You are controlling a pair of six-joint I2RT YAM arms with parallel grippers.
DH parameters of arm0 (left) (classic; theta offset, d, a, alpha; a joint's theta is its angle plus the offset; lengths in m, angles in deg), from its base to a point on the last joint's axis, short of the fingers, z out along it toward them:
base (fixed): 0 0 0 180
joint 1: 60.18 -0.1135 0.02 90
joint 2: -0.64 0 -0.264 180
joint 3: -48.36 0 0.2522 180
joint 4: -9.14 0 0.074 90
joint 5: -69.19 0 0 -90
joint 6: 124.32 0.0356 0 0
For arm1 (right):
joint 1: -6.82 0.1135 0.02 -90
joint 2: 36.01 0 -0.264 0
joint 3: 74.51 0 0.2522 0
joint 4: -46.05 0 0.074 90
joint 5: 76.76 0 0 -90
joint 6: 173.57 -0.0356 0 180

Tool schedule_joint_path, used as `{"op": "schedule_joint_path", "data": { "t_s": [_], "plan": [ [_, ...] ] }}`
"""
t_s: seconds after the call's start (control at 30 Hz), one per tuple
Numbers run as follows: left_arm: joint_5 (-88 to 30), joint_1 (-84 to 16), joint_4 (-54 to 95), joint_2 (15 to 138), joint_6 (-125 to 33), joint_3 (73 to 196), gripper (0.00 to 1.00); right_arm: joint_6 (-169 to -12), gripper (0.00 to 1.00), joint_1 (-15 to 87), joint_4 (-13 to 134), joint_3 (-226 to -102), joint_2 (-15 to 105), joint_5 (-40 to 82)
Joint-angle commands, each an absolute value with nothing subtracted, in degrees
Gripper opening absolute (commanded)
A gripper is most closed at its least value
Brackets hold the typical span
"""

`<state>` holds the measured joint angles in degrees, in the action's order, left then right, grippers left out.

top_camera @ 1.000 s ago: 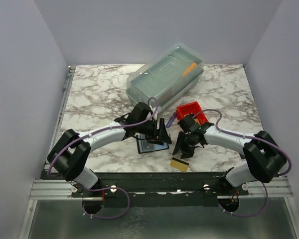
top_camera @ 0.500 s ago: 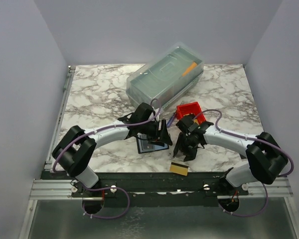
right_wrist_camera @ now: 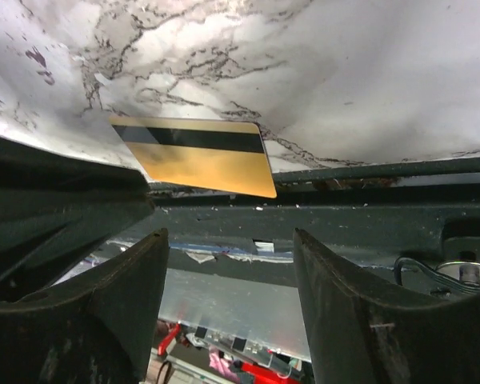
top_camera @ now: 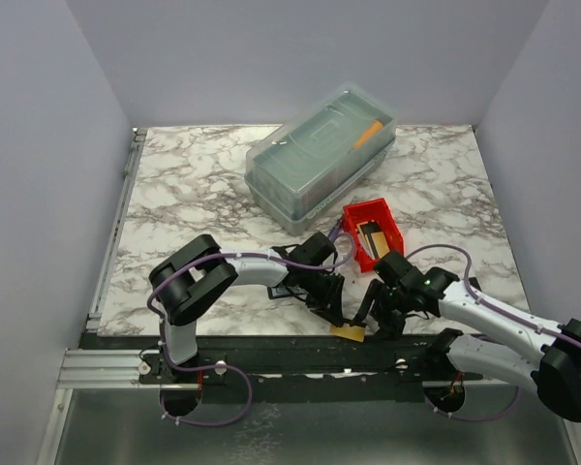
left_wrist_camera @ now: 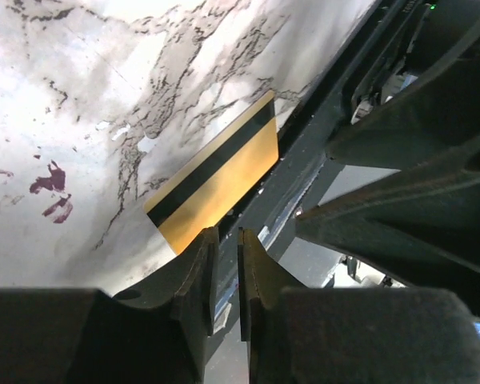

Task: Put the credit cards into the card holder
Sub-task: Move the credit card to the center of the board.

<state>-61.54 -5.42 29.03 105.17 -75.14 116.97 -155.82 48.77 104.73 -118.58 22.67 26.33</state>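
A tan/gold credit card [top_camera: 349,332] with a black stripe lies at the table's front edge, one corner hanging over it. In the left wrist view the card [left_wrist_camera: 216,180] sits just beyond my left gripper [left_wrist_camera: 226,232]. That gripper's jaws are nearly together with only a thin slit and nothing between them. My right gripper [right_wrist_camera: 230,234] stands partly open just short of the card [right_wrist_camera: 196,156] and holds nothing. From above, the left gripper [top_camera: 331,308] and the right gripper [top_camera: 380,315] flank the card. The black card holder [top_camera: 287,288] is mostly hidden under the left arm.
A red bin [top_camera: 385,215] with dark flat pieces inside stands behind the grippers. A large clear lidded box [top_camera: 320,155] sits further back. The dark metal rail [right_wrist_camera: 368,224] runs right below the table's front edge.
Both grippers have moved toward the front edge beside the gold card. The left jaws have closed to a slit and the right jaws have widened. The card has slid slightly nearer the edge.
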Motion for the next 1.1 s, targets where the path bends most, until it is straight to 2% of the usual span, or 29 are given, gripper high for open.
{"op": "schedule_joint_path", "data": {
  "t_s": [0.0,0.2,0.57,1.07],
  "plan": [
    [-62.43,-4.6,28.97,107.12,-73.13,118.9,0.2,-156.81,0.67,49.09,103.79,-116.95,21.43,30.45],
    [-59.26,-4.56,28.97,107.4,-73.53,118.02,0.16,-155.73,0.68,49.09,98.74,-113.73,26.67,31.0],
    [-54.27,-4.98,29.68,107.48,-73.52,115.72,0.01,-154.62,0.66,49.09,85.35,-108.18,25.12,31.26],
    [-53.59,-5.4,30.28,108.21,-73.52,114.97,0.0,-155.38,0.62,49.17,81.13,-106.4,24.19,28.58]
  ]
}}
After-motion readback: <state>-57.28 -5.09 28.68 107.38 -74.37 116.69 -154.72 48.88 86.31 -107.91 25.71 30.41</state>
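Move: The yellow card lies flat on the table's front edge, its near side overhanging. From the left hand it is about 3 cm to the right, 2 cm back and 4 cm below; from the right hand some 4 cm to the left, level in reach and 4 cm below. The card holder lies about 9 cm ahead and 10 cm left of the left hand, the red box roughly 20 cm ahead and 9 cm right of it. The left hand's fingertips come down onto the left part of the yellow card, sinking a little over 2 cm as they close fully from a small gap, then stay there on it. Meanwhile the right hand lowers about 4 cm to the card's right end, first swinging back 1.5 cm over the table edge and then forward and slightly left, its fingers staying about two-thirds open. ##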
